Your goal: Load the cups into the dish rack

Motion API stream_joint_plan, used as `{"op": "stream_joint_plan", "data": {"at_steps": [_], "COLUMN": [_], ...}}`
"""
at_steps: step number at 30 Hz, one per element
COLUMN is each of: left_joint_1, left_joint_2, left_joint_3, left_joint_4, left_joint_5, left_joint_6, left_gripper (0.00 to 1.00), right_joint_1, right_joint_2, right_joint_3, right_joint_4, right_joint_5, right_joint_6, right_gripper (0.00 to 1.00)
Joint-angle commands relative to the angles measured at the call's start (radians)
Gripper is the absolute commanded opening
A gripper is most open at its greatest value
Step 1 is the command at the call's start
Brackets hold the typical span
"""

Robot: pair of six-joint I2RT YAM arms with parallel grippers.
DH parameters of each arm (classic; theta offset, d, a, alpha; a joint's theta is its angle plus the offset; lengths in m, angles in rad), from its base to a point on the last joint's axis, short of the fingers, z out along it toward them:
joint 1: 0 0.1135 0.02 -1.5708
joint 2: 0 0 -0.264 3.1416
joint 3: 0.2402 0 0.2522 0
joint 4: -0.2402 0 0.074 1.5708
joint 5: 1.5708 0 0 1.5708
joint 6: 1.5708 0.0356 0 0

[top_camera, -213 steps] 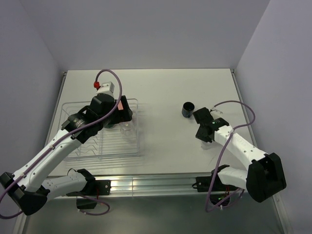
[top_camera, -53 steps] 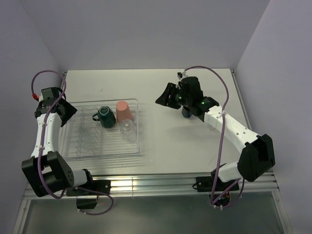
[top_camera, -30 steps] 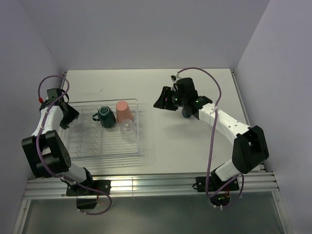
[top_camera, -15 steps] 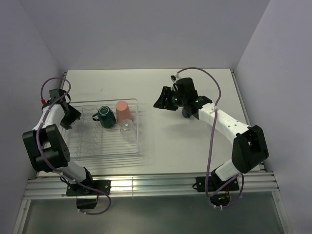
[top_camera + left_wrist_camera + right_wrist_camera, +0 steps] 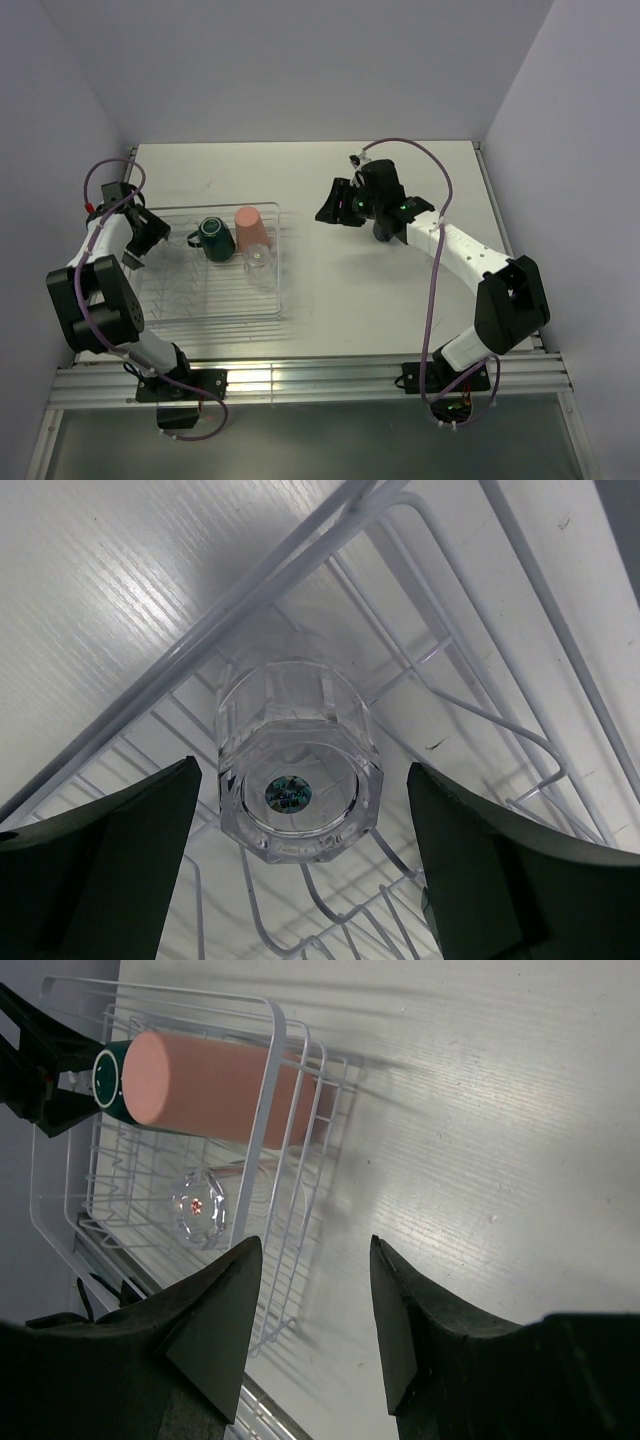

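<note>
The transparent dish rack [image 5: 180,300] lies on the left of the table. In it are the dark teal mug [image 5: 214,238], the salmon-pink tumbler [image 5: 251,227] and a clear glass [image 5: 258,262]. My left gripper [image 5: 148,232] is open over the rack's left end. In the left wrist view, another clear glass [image 5: 298,770] stands upside down on the ribs between its fingers [image 5: 110,870], untouched. My right gripper [image 5: 336,203] is open and empty above bare table. The navy mug [image 5: 382,233] stands on the table, mostly hidden behind the right arm. The right wrist view shows the tumbler [image 5: 205,1085], teal mug [image 5: 106,1072] and glass [image 5: 198,1205].
The rack's right rim [image 5: 268,1130] is to the left of my right gripper [image 5: 315,1245]. Walls close the table in on the left, back and right. A metal rail [image 5: 320,378] runs along the near edge.
My left gripper has moved slightly right, over the rack's left end, and the rack and its cups have shifted a little. The right arm has held still over the last second.
</note>
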Motion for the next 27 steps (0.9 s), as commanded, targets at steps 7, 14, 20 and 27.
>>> {"op": "stream_joint_plan", "data": {"at_steps": [7,14,20,27], "left_joint_1": [0.008,0.008,0.008,-0.090], "left_joint_2": [-0.115,-0.202,-0.294,-0.457], "left_joint_3": [0.058,0.059,0.045,0.022], "left_joint_4": [0.002,-0.008,-0.004,0.022], "left_joint_5": [0.016,0.032,0.073,0.114], "left_joint_6": [0.016,0.016,0.017,0.030], "left_gripper": [0.92,0.93,0.92,0.91], "right_joint_1": [-0.007,-0.004,-0.005,-0.005], "right_joint_2": [-0.005,-0.013,-0.027,-0.080], "right_joint_3": [0.010,0.014,0.021,0.090], "right_joint_4": [0.031,0.019,-0.021,-0.193], "right_joint_5": [0.018,0.040,0.121,0.412], "right_joint_6": [-0.028,-0.034,-0.038,0.004], "right_gripper": [0.55,0.55,0.55,0.56]}}
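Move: Just inside the left end of the rack, the released clear glass stands between the open left fingers, its middle about 2 cm below the hand point. The green mug is roughly 18 cm to that hand's right and 1 cm ahead, at like height. From the right hand, the dark cup lies about 15 cm right, 5 cm ahead and 15 cm below; the pink cup is some 17 cm left, 4 cm ahead and 12 cm below. Rising about 13 cm almost straight up off the clear glass, the left hand leaves it in the rack, fingers staying wide open and swinging forward some 25 degrees, with a slip to the right at the very end. The right hand waits, then starts right, away from the rack and towards the dark cup, by about 3.5 cm, sinking slightly and turning clockwise, its fingers half open and empty. ##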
